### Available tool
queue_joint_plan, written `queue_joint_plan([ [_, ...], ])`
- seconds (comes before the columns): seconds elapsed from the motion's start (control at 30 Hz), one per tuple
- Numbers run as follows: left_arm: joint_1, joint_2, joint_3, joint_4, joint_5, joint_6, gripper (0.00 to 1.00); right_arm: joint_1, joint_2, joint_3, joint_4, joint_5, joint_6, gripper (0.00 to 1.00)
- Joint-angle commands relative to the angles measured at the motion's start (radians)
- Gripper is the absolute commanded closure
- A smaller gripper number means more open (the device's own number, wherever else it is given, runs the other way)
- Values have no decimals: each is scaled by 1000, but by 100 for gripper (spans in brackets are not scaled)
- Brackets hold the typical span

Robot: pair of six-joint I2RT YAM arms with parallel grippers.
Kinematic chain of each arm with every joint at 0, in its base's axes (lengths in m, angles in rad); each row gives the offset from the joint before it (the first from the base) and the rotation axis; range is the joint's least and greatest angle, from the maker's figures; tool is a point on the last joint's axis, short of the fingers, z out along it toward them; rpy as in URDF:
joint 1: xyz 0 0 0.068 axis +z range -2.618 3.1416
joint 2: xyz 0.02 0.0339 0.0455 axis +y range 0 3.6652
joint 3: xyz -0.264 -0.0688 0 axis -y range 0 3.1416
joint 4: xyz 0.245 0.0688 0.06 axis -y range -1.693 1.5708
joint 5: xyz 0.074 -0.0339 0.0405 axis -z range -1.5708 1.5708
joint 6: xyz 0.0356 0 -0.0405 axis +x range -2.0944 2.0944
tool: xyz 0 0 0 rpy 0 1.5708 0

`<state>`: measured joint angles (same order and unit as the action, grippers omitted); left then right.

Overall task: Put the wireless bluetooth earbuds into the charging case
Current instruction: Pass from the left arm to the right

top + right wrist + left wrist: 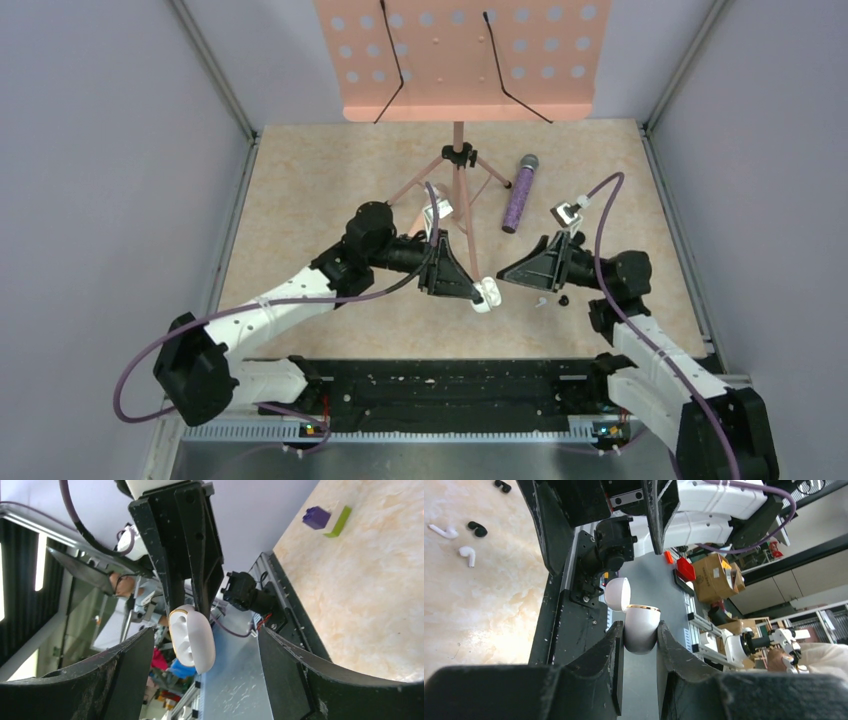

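Observation:
The charging case (641, 627) is white with a gold rim, and my left gripper (640, 630) is shut on its body. Its lid (618, 593) hangs open. In the right wrist view the case (192, 640) shows two empty sockets. My right gripper (205, 645) is open, with the case just ahead of its wide fingers and touching neither. From above, both grippers meet at mid-table: left gripper (478, 290), right gripper (505, 272). Two white earbuds (444, 531) (468, 556) lie on the table, one of them visible from above (541, 301).
Small black pieces (477, 528) (563, 299) lie by the earbuds. A glittery purple microphone (519, 192) lies at the back, beside a pink music stand (460, 60) on a tripod. A purple cube (316, 517) and a lime-green block sit on the table. A black rail (450, 385) runs along the near edge.

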<state>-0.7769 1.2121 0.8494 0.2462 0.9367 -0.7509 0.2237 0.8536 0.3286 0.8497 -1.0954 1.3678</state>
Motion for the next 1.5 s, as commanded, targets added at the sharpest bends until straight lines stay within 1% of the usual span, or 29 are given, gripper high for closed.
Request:
queue_joint_plan([
  [0.0, -1, 25, 49, 48, 79, 35, 100, -11, 57, -66, 461, -70, 239, 25],
  [0.07, -1, 27, 53, 56, 88, 33, 100, -11, 75, -80, 530, -75, 267, 25],
  [0.13, -1, 30, 57, 58, 90, 32, 100, -11, 84, -83, 562, -83, 273, 25],
  [0.33, -1, 44, 66, 81, 96, 13, 100, -6, 109, -86, 575, -122, 260, 25],
  [0.5, -1, 57, 74, 90, 98, 5, 100, 18, 127, -105, 592, -90, 258, 25],
  [0.57, -1, 59, 73, 102, 102, -3, 100, 45, 126, -99, 578, -79, 241, 26],
  [0.7, -2, 63, 74, 111, 106, -11, 100, 88, 125, -84, 489, -60, 167, 28],
  [0.87, -1, 61, 72, 115, 107, -15, 100, 92, 135, -88, 473, -47, 151, 35],
  [0.97, -1, 59, 68, 116, 106, -16, 100, 92, 145, -86, 477, -42, 151, 41],
  [1.07, -1, 59, 65, 116, 105, -16, 100, 92, 155, -84, 498, -38, 163, 47],
  [1.3, -1, 68, 63, 128, 99, -26, 100, 92, 167, -82, 546, -48, 194, 58],
  [1.4, -1, 71, 62, 132, 100, -28, 100, 91, 165, -81, 560, -49, 207, 61],
  [1.47, -1, 73, 60, 131, 99, -28, 100, 92, 163, -81, 574, -52, 221, 61],
])
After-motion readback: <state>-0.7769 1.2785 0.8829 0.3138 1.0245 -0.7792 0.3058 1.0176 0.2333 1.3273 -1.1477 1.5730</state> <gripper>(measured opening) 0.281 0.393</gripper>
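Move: The left gripper holds the open, white charging case almost at its fingertips, the case's middle about 1 cm to its right. From the empty, open right hand the case lies about 3 cm back, 3 cm to the left and 1 cm lower. Of the loose earbuds on the table some 25 cm below the right hand, the nearest visible white one is about 12 cm to its right and 5 cm back; a black one is about 4 cm farther right. Backwards first, the right hand travels roughly 4 cm to come level with the charging case. It then eases about 1 cm left and slightly down, bringing its fingers around the lid, and turns some 10 degrees counter-clockwise. From there it closes the fingers to about half their opening while drifting a little forward, as the left hand keeps its pinch on the case and holds it out almost still. ##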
